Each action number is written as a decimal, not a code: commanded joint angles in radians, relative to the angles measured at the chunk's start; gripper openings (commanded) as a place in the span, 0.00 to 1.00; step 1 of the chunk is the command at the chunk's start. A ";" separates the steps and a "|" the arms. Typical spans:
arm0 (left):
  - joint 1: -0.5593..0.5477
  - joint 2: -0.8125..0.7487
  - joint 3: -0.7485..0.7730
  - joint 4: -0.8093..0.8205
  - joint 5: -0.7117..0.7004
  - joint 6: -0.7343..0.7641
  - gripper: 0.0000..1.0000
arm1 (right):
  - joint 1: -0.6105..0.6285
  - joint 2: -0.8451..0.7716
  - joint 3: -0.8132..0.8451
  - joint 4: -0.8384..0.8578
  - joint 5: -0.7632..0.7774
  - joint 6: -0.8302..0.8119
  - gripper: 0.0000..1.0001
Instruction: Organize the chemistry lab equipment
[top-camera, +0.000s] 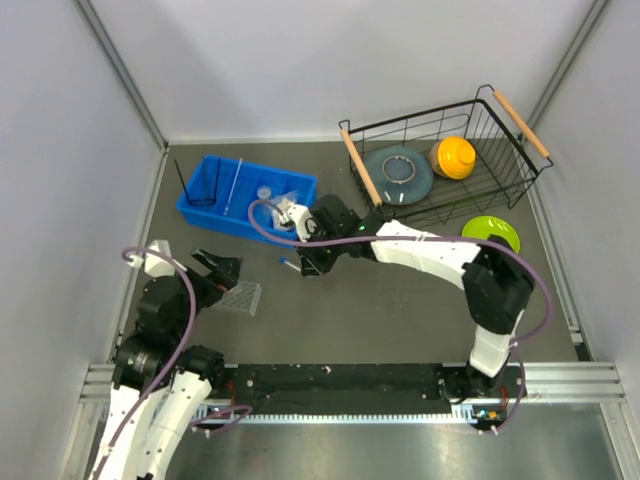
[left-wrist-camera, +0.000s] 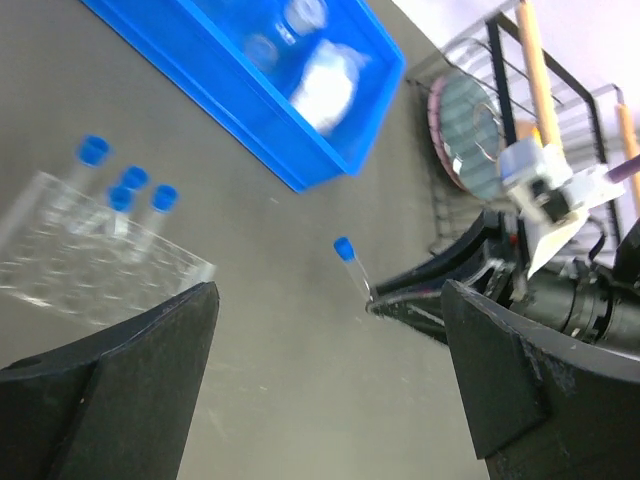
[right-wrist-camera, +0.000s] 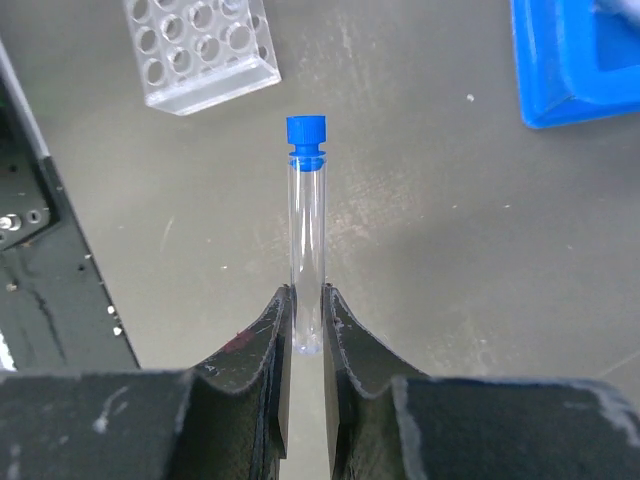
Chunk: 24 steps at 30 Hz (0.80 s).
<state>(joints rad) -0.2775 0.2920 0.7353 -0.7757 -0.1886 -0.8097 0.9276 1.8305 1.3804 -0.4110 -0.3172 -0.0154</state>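
Observation:
My right gripper is shut on the round bottom end of a clear blue-capped test tube, which sticks out past the fingertips over the grey table. From above, the tube points left toward the clear plastic tube rack. The rack holds several blue-capped tubes. My left gripper hovers open beside the rack, with nothing between its fingers. A blue bin holds the black wire ring stand, a thin glass rod, a small clear cup and a white packet.
A black wire basket with wooden handles stands at the back right and holds a grey dish and an orange dish. A green dish lies in front of it. White walls close in on both sides.

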 joint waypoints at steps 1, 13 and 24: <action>0.003 0.021 -0.117 0.295 0.324 -0.172 0.98 | -0.045 -0.124 -0.035 0.072 -0.147 -0.020 0.09; 0.001 0.289 -0.297 0.749 0.664 -0.362 0.85 | -0.062 -0.224 -0.083 0.109 -0.358 -0.031 0.08; 0.000 0.366 -0.318 0.765 0.726 -0.352 0.60 | -0.062 -0.232 -0.087 0.107 -0.405 -0.043 0.09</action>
<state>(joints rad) -0.2775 0.6601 0.4164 -0.0887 0.5098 -1.1667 0.8619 1.6508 1.2892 -0.3367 -0.6811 -0.0341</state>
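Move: The test tube held by the right fingers, cap end out to the left, lies about 7 cm ahead, 15 cm right and 15 cm below the left hand; its middle is some 3 cm left of and 2 cm below the right hand point. The rack is almost straight under the left hand, about 18 cm down, and the blue tray's middle some 23 cm ahead of it at table height. From the right hand, the open left gripper is roughly 19 cm left, 6 cm back and 11 cm higher. The left hand swings about 13 cm to the right and some 5 cm down, with a little forward, towards the cap end of the tube, rolling its left side down and turning clockwise, about 30 degrees each, while its wide-open fingers begin to close around the cap but stay well short of shut. Meanwhile the right hand, keeping its pinch near the tube's bottom end, lifts the tube about 7 cm and then also draws back some 4 cm, tipping its left-pointing fingers upward and turning slightly counter-clockwise to present the cap to the left fingers. ##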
